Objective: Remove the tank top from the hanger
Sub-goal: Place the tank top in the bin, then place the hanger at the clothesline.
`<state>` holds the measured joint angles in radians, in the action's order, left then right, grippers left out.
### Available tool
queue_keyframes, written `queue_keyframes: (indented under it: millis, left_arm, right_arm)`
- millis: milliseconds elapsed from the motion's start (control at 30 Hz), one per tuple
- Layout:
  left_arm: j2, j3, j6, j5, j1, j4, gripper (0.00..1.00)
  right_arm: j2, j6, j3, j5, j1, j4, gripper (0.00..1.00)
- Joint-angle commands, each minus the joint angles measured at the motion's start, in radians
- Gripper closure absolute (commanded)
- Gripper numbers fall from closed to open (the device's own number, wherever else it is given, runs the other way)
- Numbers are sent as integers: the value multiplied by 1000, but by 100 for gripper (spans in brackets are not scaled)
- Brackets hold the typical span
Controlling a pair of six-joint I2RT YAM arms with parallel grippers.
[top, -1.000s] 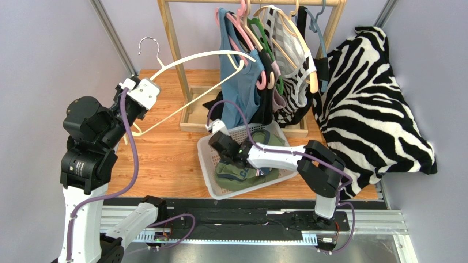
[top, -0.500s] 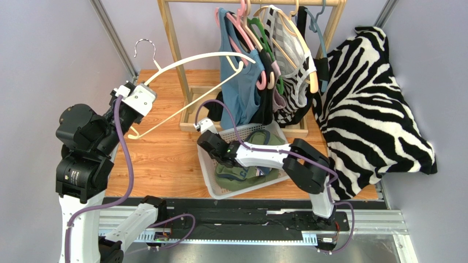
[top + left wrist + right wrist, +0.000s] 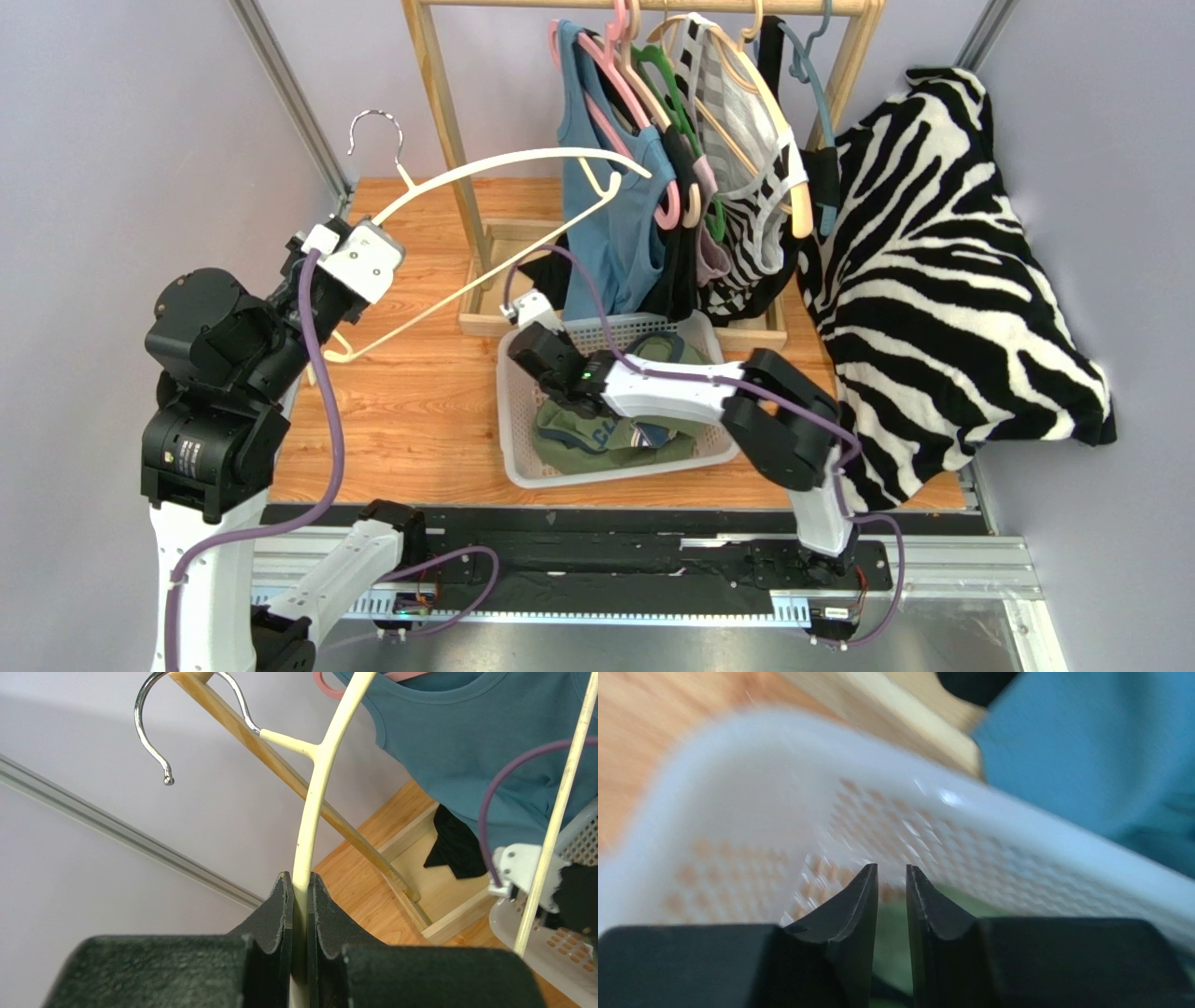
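Observation:
A bare cream hanger (image 3: 519, 146) is held up at the left, my left gripper (image 3: 376, 238) shut on its shoulder arm; in the left wrist view the hanger (image 3: 319, 777) runs up out of the pinched left gripper (image 3: 300, 882). The olive-green tank top (image 3: 596, 437) lies crumpled in the white basket (image 3: 512, 448). My right gripper (image 3: 525, 336) is low inside the basket's far left corner, its jaws a little apart with nothing between them. In the right wrist view the right gripper (image 3: 891, 875) faces the basket wall (image 3: 1018, 847), with green tank top (image 3: 891, 938) below it.
A wooden clothes rack (image 3: 446, 126) stands behind, with several garments on hangers, a teal top (image 3: 617, 224) nearest the raised hanger's tip. A zebra-print cushion (image 3: 940, 266) fills the right side. Grey walls close in on both sides.
The right gripper's jaws have parted and it has shifted left and back. The basket has turned a little closer to square to the table edge. The left arm has shifted a little with the hanger.

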<state>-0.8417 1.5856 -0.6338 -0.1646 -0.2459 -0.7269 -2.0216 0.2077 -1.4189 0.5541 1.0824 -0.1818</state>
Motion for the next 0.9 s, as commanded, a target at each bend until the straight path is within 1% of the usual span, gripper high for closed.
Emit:
queue_keyframes:
  millis: [0, 33, 67, 100, 167, 200, 233, 267, 300, 333, 400, 467, 500, 567, 600, 633, 667, 733, 767, 833, 867]
  left_arm:
    - [24, -33, -26, -6, 7, 53, 100]
    - [29, -70, -30, -7, 7, 60, 100]
    - [35, -90, -40, -12, 7, 66, 100]
    - [38, -107, -46, -18, 7, 69, 100]
    - [59, -159, -88, -68, 7, 60, 100]
    - [69, -179, -111, -88, 7, 51, 100]
    - [79, -221, -138, -122, 7, 46, 100]
    - [93, -242, -174, -133, 7, 46, 100]
    - [96, -259, -188, -138, 7, 46, 100]
    - [95, -285, -199, -142, 7, 47, 100]
    - [92, -305, -236, -157, 7, 44, 100]
    - [92, -305, -291, -205, 7, 27, 100]
    - [92, -297, -309, -222, 5, -1, 100]
    - [86, -282, -354, -280, 7, -47, 100]
    - [85, -270, -366, -295, 7, -60, 100]
    - [89, -265, -386, -320, 7, -66, 100]
    - [95, -262, -395, -329, 7, -72, 100]
    - [116, -259, -421, -361, 7, -77, 100]
    - [125, -260, -434, -374, 7, -77, 100]
    - [176, -291, -477, -407, 7, -69, 100]
    - [200, -311, -484, -415, 7, -28, 100]
  right_arm:
    - [350, -123, 123, -150, 45, -13, 69]
    - [394, -137, 129, -189, 71, -48, 68]
    - [441, -151, 118, -236, 82, -136, 66]
    - [515, -162, 106, -332, 92, -186, 65]
    - [589, -169, 62, -439, 123, -317, 62]
    - [619, -172, 48, -538, 134, -352, 61]
    - [686, -180, 38, -601, 145, -375, 59]
    - [714, -179, 11, -638, 149, -418, 57]
    - [745, -177, -9, -713, 151, -445, 56]
    - [788, -177, -29, -742, 151, -467, 55]
    - [822, -179, -99, -781, 152, -518, 52]
    - [843, -204, -150, -777, 152, -563, 49]
    - [845, -205, -191, -748, 149, -574, 48]
    - [836, -241, -227, -738, 114, -608, 45]
    - [825, -240, -251, -770, 93, -620, 44]
    - [813, -232, -283, -802, 36, -631, 43]
    - [795, -216, -296, -879, 4, -636, 42]
    - [781, -173, -302, -936, -70, -622, 42]
    - [776, -160, -302, -966, -84, -614, 41]
    - [767, -157, -290, -976, -101, -605, 40]
    - [767, -157, -285, -979, -105, -601, 40]
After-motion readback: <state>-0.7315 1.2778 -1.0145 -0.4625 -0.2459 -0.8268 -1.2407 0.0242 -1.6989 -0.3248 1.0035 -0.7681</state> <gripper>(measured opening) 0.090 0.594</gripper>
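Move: Above the bin, the hanger's bare right end is the right hand's goal: some 50 cm above that hand, about 10 cm to its right and 6 cm back. The green tank top lies in the bin, about 14 cm right, 10 cm back and 5 cm below the right hand. From the left hand, which holds the hanger's left shoulder, that bare end is some 28 cm right, 4 cm ahead and 10 cm higher. Rising about 35 cm out of the bin's far left corner, the right hand draws back some 20 cm and slightly right, then comes a little forward, opening its fingers well and swinging them counter-clockwise to point left beside the hanger's bare end. Keeping its grip, the left hand lowers the hanger about 11 cm and slightly right, turning it clockwise and dipping its right end towards the right gripper. ##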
